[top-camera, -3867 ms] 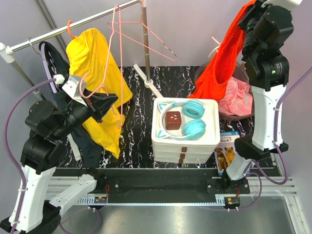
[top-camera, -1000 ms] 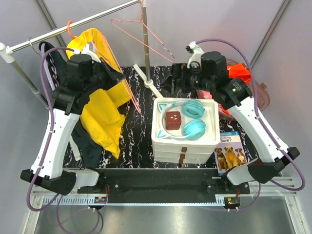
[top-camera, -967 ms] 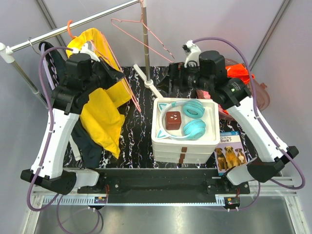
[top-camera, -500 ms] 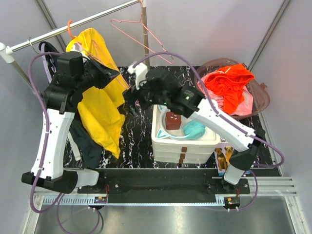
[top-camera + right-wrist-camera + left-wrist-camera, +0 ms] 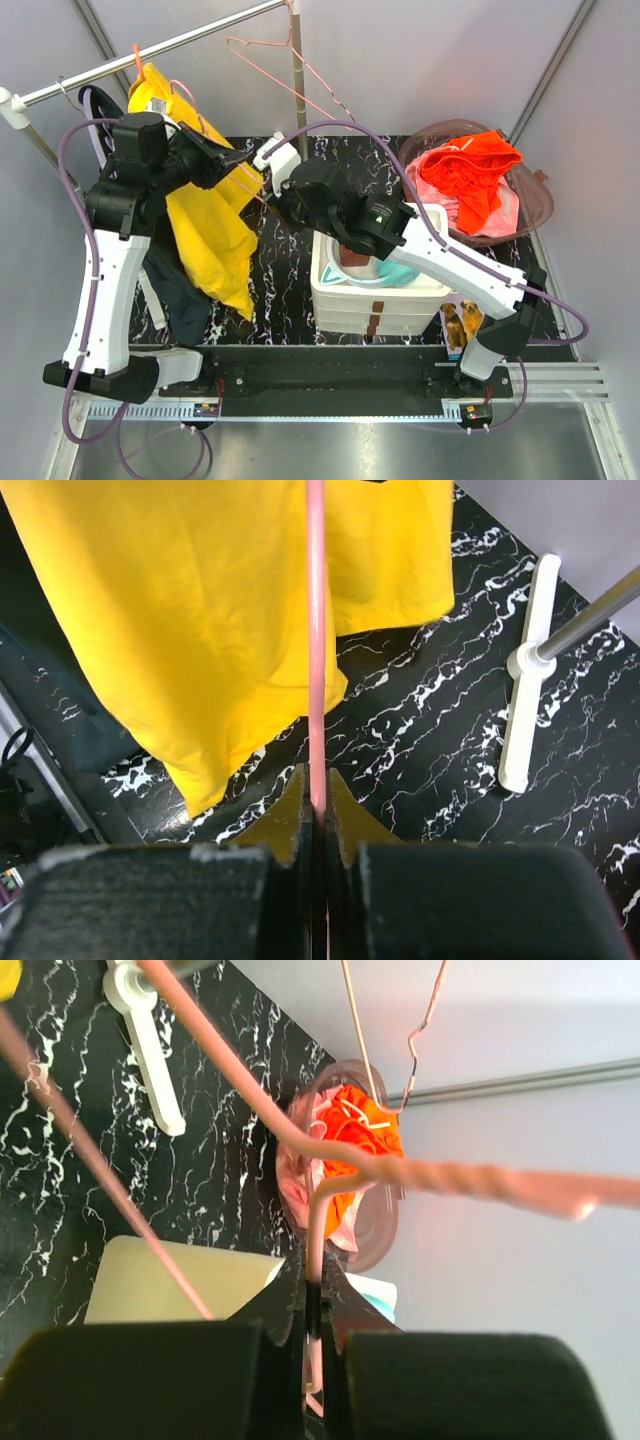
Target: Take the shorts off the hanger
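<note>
The yellow shorts (image 5: 212, 232) hang on an orange hanger (image 5: 186, 95) left of centre in the top view, under the metal rail. My left gripper (image 5: 236, 160) is shut on a separate pink hanger's wire; its own view shows the pink wire (image 5: 312, 1222) pinched between the jaws of the left gripper (image 5: 315, 1278). My right gripper (image 5: 270, 196) reaches in from the right and is shut on the hanger's straight bar. In its view the bar (image 5: 316, 630) runs up from the right gripper (image 5: 317, 802), across the yellow shorts (image 5: 190, 620).
A white drawer box (image 5: 378, 300) with teal headphones (image 5: 398, 270) stands mid-table. A brown basket (image 5: 530, 205) of orange and pink clothes sits at the back right. An empty pink hanger (image 5: 290, 62) hangs by the rail's upright pole (image 5: 297, 95). A dark garment (image 5: 180, 300) hangs behind the shorts.
My right arm swung from the basket side across to the left and its jaws closed on the hanger's bar. The left gripper stayed shut on the hanger, shifting slightly.
</note>
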You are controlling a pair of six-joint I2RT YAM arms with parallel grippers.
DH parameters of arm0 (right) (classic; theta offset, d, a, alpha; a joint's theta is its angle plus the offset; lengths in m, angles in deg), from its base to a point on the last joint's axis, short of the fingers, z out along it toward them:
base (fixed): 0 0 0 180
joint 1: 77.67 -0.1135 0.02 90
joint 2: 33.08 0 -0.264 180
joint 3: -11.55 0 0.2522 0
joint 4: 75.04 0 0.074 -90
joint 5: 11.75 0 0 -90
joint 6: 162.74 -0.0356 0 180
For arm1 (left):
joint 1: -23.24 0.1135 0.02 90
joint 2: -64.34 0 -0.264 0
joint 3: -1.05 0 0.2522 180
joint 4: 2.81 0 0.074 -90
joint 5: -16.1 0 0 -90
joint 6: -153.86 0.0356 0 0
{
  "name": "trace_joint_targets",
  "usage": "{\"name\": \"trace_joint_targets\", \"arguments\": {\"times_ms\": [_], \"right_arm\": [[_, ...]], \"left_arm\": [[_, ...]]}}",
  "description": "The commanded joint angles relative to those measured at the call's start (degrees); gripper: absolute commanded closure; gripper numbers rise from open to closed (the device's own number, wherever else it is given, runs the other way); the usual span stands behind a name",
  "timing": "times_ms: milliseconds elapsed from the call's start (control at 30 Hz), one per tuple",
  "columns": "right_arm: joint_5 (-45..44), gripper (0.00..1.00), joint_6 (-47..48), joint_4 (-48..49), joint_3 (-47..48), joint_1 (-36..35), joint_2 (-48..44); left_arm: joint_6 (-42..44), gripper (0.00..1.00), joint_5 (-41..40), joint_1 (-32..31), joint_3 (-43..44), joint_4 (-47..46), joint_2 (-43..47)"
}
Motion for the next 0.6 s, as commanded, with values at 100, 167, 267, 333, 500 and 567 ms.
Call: {"name": "trace_joint_targets", "arguments": {"times_ms": [100,167,267,333,500,567], "right_arm": [[-8.16,1.0,-0.64,4.81,-3.84,0.19,-6.57],[-9.39,1.0,-0.73,4.99,-4.54,0.18,-7.54],[-11.76,1.0,-0.91,4.64,-4.81,0.18,-8.15],[-12.82,1.0,-0.91,4.11,-4.55,0.19,-8.24],[-13.09,1.0,-0.12,3.32,-1.3,0.36,-6.58],[-13.18,1.0,0.24,3.06,1.51,1.06,-4.65]], "left_arm": [[2.64,0.5,9.89,0.57,-3.95,-10.01,2.9],[4.13,0.42,12.08,0.48,-5.45,-11.95,4.13],[7.02,0.32,14.11,0.57,-7.03,-14.31,6.15],[9.22,0.31,15.17,0.57,-7.91,-15.98,7.55],[13.09,0.3,18.07,0.57,-9.84,-20.56,10.99],[15.91,0.31,17.72,0.57,-9.58,-20.91,12.66]]}}
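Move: The bare pink hanger is already pinched by both hands. Its middle lies about 2 cm back of and below the left hand, and roughly 6 cm ahead, 6 cm left and 4 cm above the right hand, which grips its far end. From the left hand, the yellow garment hangs about 9 cm left, 6 cm back and 18 cm lower; the other empty hanger is some 14 cm ahead and 8 cm right, at about the same height. The left fingers open wide and let go of the pink hanger, while the right fingers keep it pinched and take it about 5 cm to the right, rising some 2 cm and turning clockwise about 10 degrees. The left hand slips slightly right, then draws back about 4 cm and up 3 cm, tipping up and turning clockwise about 15 degrees each. ##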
